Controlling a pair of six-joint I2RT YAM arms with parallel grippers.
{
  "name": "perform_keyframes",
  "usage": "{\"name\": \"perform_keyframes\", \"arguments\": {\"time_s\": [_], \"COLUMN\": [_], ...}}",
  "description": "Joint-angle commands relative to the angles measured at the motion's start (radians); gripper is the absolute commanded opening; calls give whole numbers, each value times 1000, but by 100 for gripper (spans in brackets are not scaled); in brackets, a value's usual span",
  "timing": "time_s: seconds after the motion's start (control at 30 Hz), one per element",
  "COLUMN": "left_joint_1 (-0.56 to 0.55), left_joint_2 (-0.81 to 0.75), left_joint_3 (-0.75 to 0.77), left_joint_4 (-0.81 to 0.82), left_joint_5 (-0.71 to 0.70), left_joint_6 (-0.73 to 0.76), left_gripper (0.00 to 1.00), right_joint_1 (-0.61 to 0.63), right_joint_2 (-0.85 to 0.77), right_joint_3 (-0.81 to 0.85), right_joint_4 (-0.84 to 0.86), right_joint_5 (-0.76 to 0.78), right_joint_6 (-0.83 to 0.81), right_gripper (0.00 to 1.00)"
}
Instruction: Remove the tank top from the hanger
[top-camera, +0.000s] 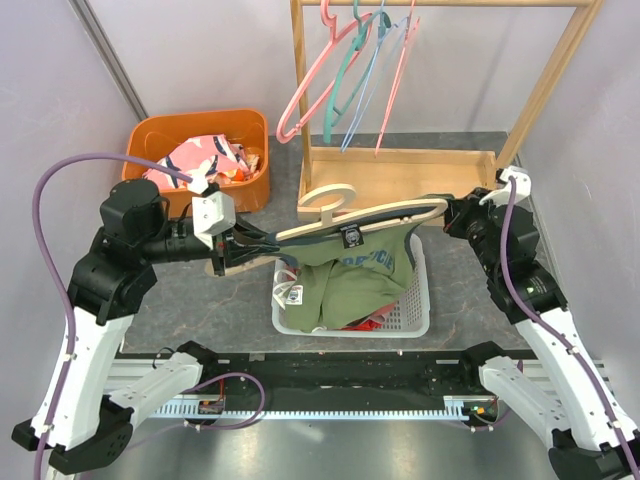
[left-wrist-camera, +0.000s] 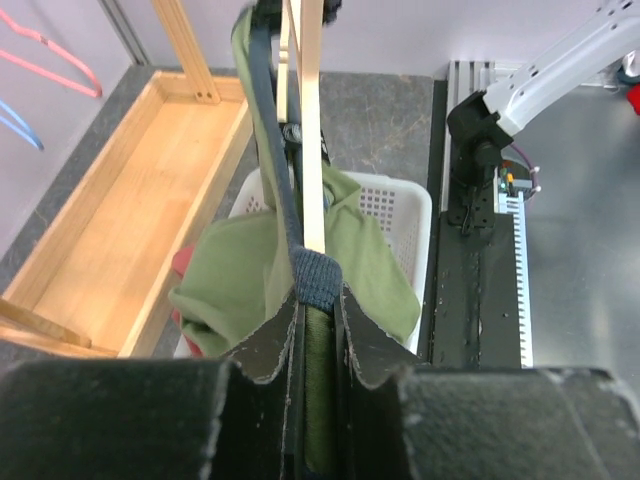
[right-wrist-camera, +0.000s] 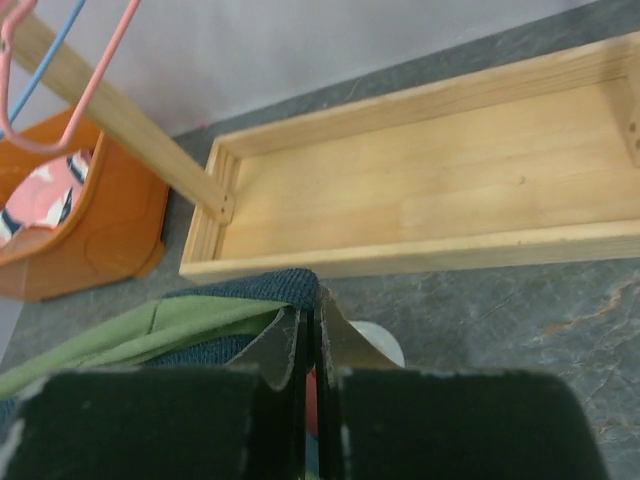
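Observation:
A green tank top (top-camera: 365, 275) with dark blue trim hangs from a wooden hanger (top-camera: 360, 215) held level above a basket. My left gripper (top-camera: 232, 252) is at the hanger's left end. In the left wrist view this gripper (left-wrist-camera: 318, 290) is shut on green cloth and blue trim of the tank top (left-wrist-camera: 370, 260), and the hanger bar (left-wrist-camera: 313, 150) runs away from the tips. My right gripper (top-camera: 452, 213) is at the hanger's right end. In the right wrist view it (right-wrist-camera: 308, 320) is shut, pinching the blue edge of the tank top (right-wrist-camera: 180, 320).
A white basket (top-camera: 425, 310) holding other clothes stands under the tank top. An orange bin (top-camera: 250, 140) of clothes sits at back left. A wooden rack with a tray base (top-camera: 400, 165) carries several coloured hangers (top-camera: 345, 70) at the back.

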Motion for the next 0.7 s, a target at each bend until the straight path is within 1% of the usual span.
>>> {"name": "perform_keyframes", "arguments": {"time_s": [0.0, 0.03, 0.07, 0.13, 0.17, 0.23, 0.27, 0.37, 0.47, 0.5, 0.57, 0.6, 0.67], "left_joint_1": [6, 6, 6, 9, 9, 9, 9, 9, 6, 8, 8, 6, 5], "left_joint_2": [4, 13, 22, 33, 44, 57, 76, 122, 168, 177, 194, 197, 205], "left_joint_3": [90, 93, 98, 102, 102, 113, 118, 136, 156, 165, 171, 173, 176], "left_joint_4": [24, 46, 58, 78, 92, 96, 101, 109, 112, 115, 110, 101, 87], "left_joint_5": [91, 94, 95, 99, 95, 85, 74, 66, 66, 65, 106, 127, 171], "left_joint_6": [-21, -31, -44, -76, -80, -81, -78, -70, -55, -45, -30, -25, -12], "left_gripper": [2, 2, 2, 2, 2, 2, 2, 2, 2, 2, 2, 2, 2], "right_joint_1": [-23, -23, -23, -21, -23, -23, -23, -21, -23, -22, -15, -15, -8], "right_joint_2": [-34, -50, -98, -150, -207, -261, -309, -383, -428, -433, -423, -419, -391], "right_joint_3": [-24, -27, -35, -30, -17, 2, 13, 57, 83, 94, 123, 132, 164], "right_joint_4": [-6, -7, -7, -30, -49, -108, -130, -210, -257, -283, -297, -299, -288], "right_joint_5": [-126, -157, -223, -288, -320, -338, -352, -442, -551, -588, -622, -669, -708], "right_joint_6": [-99, -111, -128, -176, -193, -236, -253, -297, -352, -368, -397, -405, -424], "right_gripper": [3, 9, 27, 49, 62, 70, 75, 80, 80, 80, 79, 79, 77]}}
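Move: The tank top's right shoulder strap is already pinched in the right fingers, with the hanger's bare right tip only about 2 cm ahead and 2 cm below them. The basket lies roughly 17 cm left of that hand, about level in reach and 28 cm lower; the rack's tray is some 28 cm ahead, 3 cm left, 30 cm down. From the left hand, which grips hanger and other shoulder, the basket is 14 cm ahead, 15 cm right, 38 cm down. The tank top's right shoulder is let go just off the hanger's tip: the right fingers spring wide open and the hand draws back about 15 cm, rising some 7 cm, fingers tipping up as it swings round counter-clockwise. The left hand keeps pinching hanger and left shoulder, lifting slightly, then easing forward and right and sinking a little. ##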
